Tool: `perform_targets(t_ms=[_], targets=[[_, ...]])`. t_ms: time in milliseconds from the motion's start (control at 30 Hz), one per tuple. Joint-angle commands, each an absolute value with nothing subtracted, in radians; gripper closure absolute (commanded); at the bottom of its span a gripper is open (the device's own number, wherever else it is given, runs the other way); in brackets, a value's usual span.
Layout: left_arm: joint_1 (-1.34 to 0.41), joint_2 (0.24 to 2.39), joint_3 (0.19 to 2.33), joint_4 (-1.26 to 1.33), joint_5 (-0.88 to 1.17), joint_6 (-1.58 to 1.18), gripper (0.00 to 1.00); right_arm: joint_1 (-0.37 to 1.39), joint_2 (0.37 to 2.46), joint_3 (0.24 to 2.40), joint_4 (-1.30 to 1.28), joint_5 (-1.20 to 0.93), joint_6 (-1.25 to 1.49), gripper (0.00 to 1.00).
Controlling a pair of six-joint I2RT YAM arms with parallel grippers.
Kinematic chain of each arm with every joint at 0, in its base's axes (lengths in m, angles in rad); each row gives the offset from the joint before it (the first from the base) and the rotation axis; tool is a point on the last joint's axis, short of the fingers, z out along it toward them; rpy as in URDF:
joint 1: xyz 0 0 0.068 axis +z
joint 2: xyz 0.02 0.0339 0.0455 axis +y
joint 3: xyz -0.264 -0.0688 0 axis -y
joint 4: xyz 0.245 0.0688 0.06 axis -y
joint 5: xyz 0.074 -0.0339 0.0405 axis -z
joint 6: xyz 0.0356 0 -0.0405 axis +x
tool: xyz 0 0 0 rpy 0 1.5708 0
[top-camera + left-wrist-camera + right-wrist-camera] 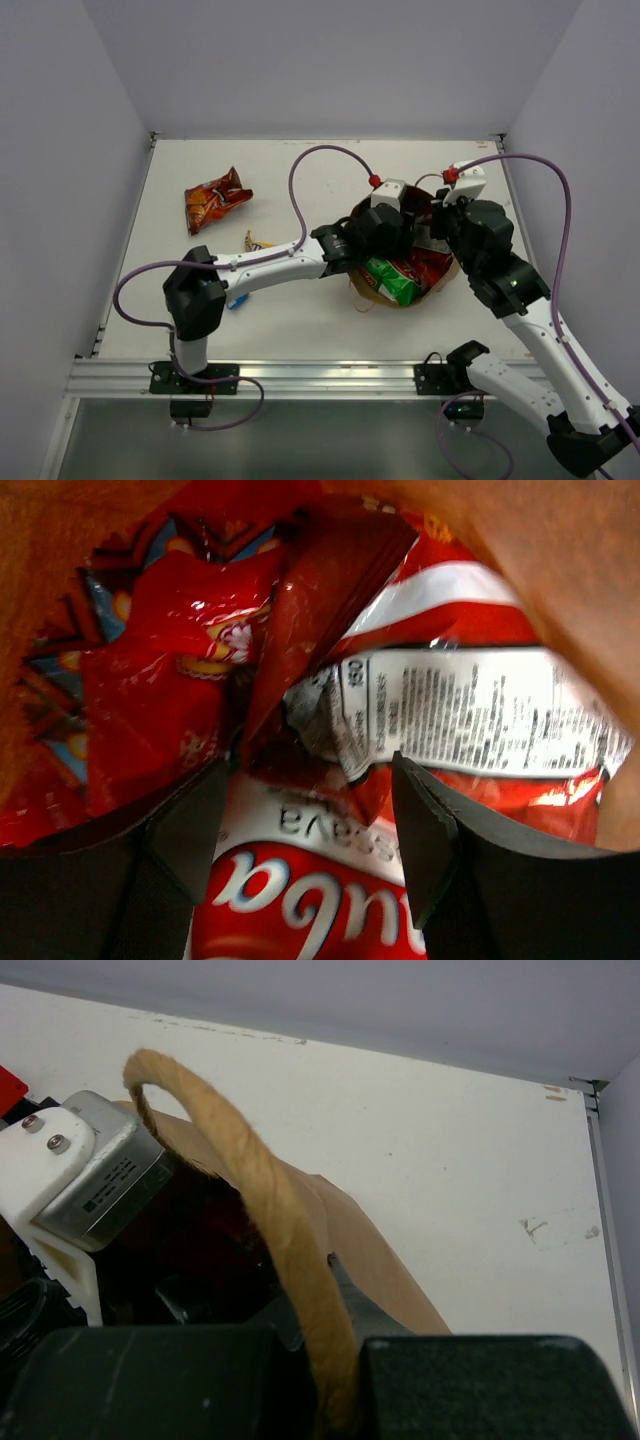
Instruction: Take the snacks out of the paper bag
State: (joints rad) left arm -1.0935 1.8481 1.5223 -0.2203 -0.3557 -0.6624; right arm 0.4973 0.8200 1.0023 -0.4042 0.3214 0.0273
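Observation:
The brown paper bag (438,278) sits at the right of the table with its mouth up. A green-white chip bag (392,281) and red packets show inside it. My left gripper (385,236) is down in the mouth of the bag. In the left wrist view it (308,820) stands open over crumpled red snacks (170,680), with a red packet with white lettering (300,900) below the gap between its fingers. My right gripper (345,1360) is shut on the bag's twisted paper handle (262,1195) at the rim.
Three snacks lie on the table left of the bag: an orange-red chip bag (215,197), a yellow candy pack (255,241) and a blue bar (237,300) by the left arm. White walls close in the table on three sides.

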Motion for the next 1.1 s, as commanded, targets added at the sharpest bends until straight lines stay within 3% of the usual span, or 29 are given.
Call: perform_targets(t_ms=[0, 133, 167, 233, 267, 333, 600, 833, 1067], targets=[[-1.086, 1.891, 1.594, -0.159, -0.380, -0.690, 0.30, 0.497, 0.802, 1.019, -0.368, 0.305, 0.054, 1.00], [-1.086, 1.934, 1.623, -0.164, -0.361, -0.692, 0.47, 0.497, 0.799, 1.014, -0.365, 0.302, 0.060, 1.00], [-1.086, 1.931, 1.615, -0.164, -0.351, -0.695, 0.63, 0.497, 0.798, 1.011, -0.365, 0.304, 0.058, 1.00], [-1.088, 1.904, 1.602, -0.163, -0.348, -0.698, 0.76, 0.495, 0.795, 1.008, -0.364, 0.313, 0.054, 1.00], [-1.088, 1.890, 1.591, -0.152, -0.351, -0.698, 0.90, 0.495, 0.793, 1.000, -0.359, 0.317, 0.052, 1.00], [-1.088, 1.841, 1.566, -0.153, -0.359, -0.693, 1.00, 0.497, 0.792, 0.993, -0.356, 0.322, 0.052, 1.00], [-1.088, 1.582, 1.560, -0.225, -0.344, -0.614, 1.00, 0.497, 0.795, 0.974, -0.354, 0.377, 0.046, 1.00], [-1.086, 1.353, 1.644, -0.458, -0.342, -0.545, 1.00, 0.495, 0.796, 0.965, -0.368, 0.425, 0.044, 1.00], [-1.007, 1.220, 1.773, -0.744, -0.495, -0.479, 1.00, 0.497, 0.792, 0.965, -0.373, 0.437, 0.035, 1.00]])
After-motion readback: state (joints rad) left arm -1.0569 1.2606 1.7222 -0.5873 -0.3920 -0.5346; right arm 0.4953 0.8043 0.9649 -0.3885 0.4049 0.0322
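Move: The red snack with the white label lies inside the paper bag just off the left fingers: about 3 cm ahead, 3 cm to the right and 5 cm lower. The blue-patterned red snack is some 4 cm ahead and 4 cm left of that hand, and the green snack about 8 cm back and 1 cm left, both a few centimetres down. From the right hand, the labelled snack is roughly 2 cm ahead, 1 cm left and 17 cm below. With a short nudge of about 2 cm, mostly rightward, deeper into the bag, the left hand shuts its open fingers on the labelled red snack. Then it lifts fast, some 28 cm up, swinging 18 cm left and a little back while the fingers tip upward. The right hand keeps its closed hold on the bag's handle side, easing slightly right. ##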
